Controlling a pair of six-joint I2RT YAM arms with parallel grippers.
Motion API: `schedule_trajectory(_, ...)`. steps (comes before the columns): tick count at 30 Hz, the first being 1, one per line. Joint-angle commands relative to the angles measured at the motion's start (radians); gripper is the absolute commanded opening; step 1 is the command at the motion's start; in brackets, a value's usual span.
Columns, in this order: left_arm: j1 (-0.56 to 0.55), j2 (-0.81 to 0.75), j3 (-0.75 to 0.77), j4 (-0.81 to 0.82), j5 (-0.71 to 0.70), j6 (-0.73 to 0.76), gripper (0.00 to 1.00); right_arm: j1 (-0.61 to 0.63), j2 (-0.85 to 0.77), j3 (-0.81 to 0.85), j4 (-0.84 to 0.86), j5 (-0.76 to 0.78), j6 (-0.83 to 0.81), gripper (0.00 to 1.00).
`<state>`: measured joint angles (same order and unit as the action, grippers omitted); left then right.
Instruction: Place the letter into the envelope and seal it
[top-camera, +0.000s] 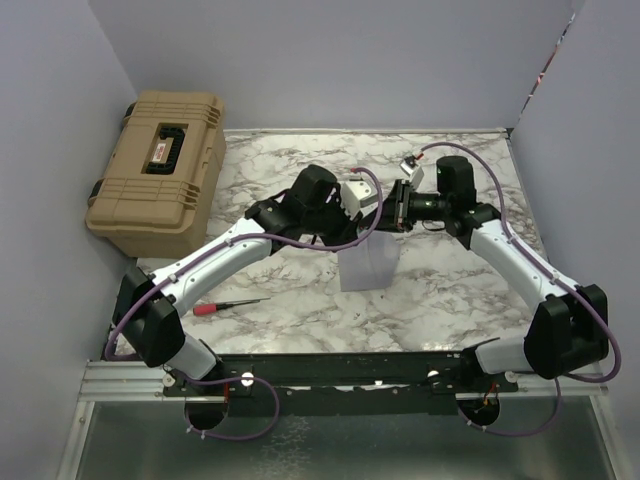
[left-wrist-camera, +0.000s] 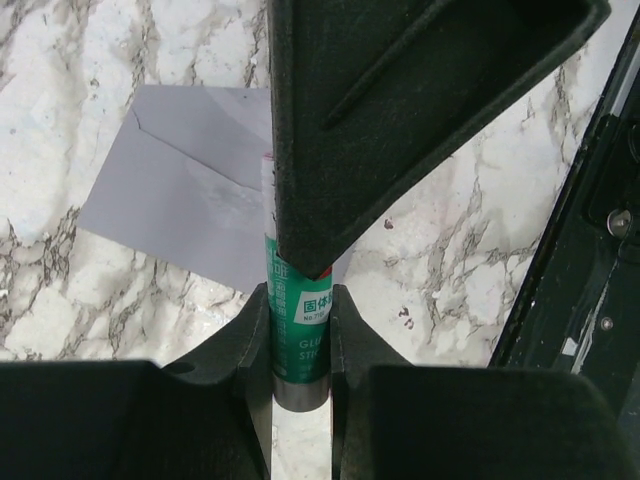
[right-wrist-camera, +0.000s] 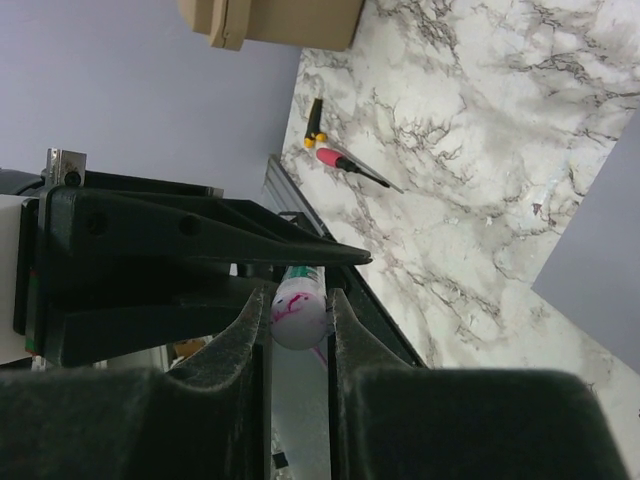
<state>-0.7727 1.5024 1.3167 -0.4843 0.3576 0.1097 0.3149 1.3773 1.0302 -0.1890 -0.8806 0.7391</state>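
The grey-lilac envelope (top-camera: 368, 266) lies flat on the marble table (top-camera: 460, 290), its flap crease showing in the left wrist view (left-wrist-camera: 190, 190). The letter is out of view. Both grippers meet above the envelope on one glue stick (left-wrist-camera: 300, 310). My left gripper (top-camera: 374, 198) (left-wrist-camera: 300, 325) is shut on the stick's green-labelled body. My right gripper (top-camera: 394, 206) (right-wrist-camera: 298, 310) is shut on its white, pink-smeared cap end (right-wrist-camera: 298, 312). Each gripper's fingers show in the other's wrist view.
A tan hard case (top-camera: 160, 172) stands at the table's back left. A red-handled screwdriver (top-camera: 226, 306) (right-wrist-camera: 350, 168) lies near the left arm, with a small black-and-yellow tool (right-wrist-camera: 315, 124) beside it. Lilac walls enclose the table.
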Motion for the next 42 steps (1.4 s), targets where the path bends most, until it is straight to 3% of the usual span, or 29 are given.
schedule_trajectory(1, 0.003, -0.013, 0.002, -0.111, 0.03, 0.046, 0.0, -0.09, -0.045, 0.052, -0.018, -0.016, 0.008, 0.0)
schedule_trajectory(16, 0.01, -0.078, -0.039, -0.125, 0.065, 0.056, 0.0, -0.228, -0.035, 0.087, -0.07, -0.049, 0.028, 0.0)
schedule_trajectory(22, 0.009, -0.096, -0.051, -0.12, 0.032, 0.059, 0.0, -0.268, -0.033, 0.067, -0.032, -0.167, 0.042, 0.0)
schedule_trajectory(25, 0.011, -0.097, -0.036, -0.124, 0.035, 0.045, 0.0, -0.269, -0.036, 0.05, 0.081, -0.266, 0.036, 0.0)
schedule_trajectory(29, 0.012, -0.084, -0.002, -0.123, 0.026, 0.036, 0.0, -0.269, -0.011, 0.169, -0.282, 0.019, -0.234, 0.0)
schedule_trajectory(32, 0.012, -0.07, 0.019, -0.11, 0.006, 0.008, 0.0, -0.268, 0.008, 0.18, -0.408, 0.322, -0.306, 0.0)
schedule_trajectory(38, 0.012, -0.069, 0.018, -0.003, -0.01, -0.089, 0.0, -0.246, 0.007, 0.047, -0.425, 0.813, -0.304, 0.0)
schedule_trajectory(42, 0.012, -0.077, 0.011, 0.075, -0.023, -0.143, 0.0, -0.184, -0.032, -0.066, -0.376, 0.98, -0.271, 0.0)
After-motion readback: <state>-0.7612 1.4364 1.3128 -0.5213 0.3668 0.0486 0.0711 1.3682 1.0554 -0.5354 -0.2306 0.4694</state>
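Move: The glue stick is held by both hands over the table: its body in the left fingers, its cap in the right, the cap some 4 cm right of the left hand and 2 cm higher; the body lies as far left of and below the right hand, level fore and aft. The envelope lies on the table about 20 cm below the left hand, 7 cm ahead and 5 cm right; from the right hand, roughly 5 cm ahead, 1 cm right and 22 cm down. The glue stick's cap, still pinched by the right fingers, is pulled right and up, the left hand dragged along some 2–3 cm on the body until it springs back left and down, then rises slightly. The right hand carries on rightward, about 17 cm overall, and a little forward, then sinks some 12 cm past the envelope's side, its fingers swinging clockwise and tipping down. Both grips hold. ##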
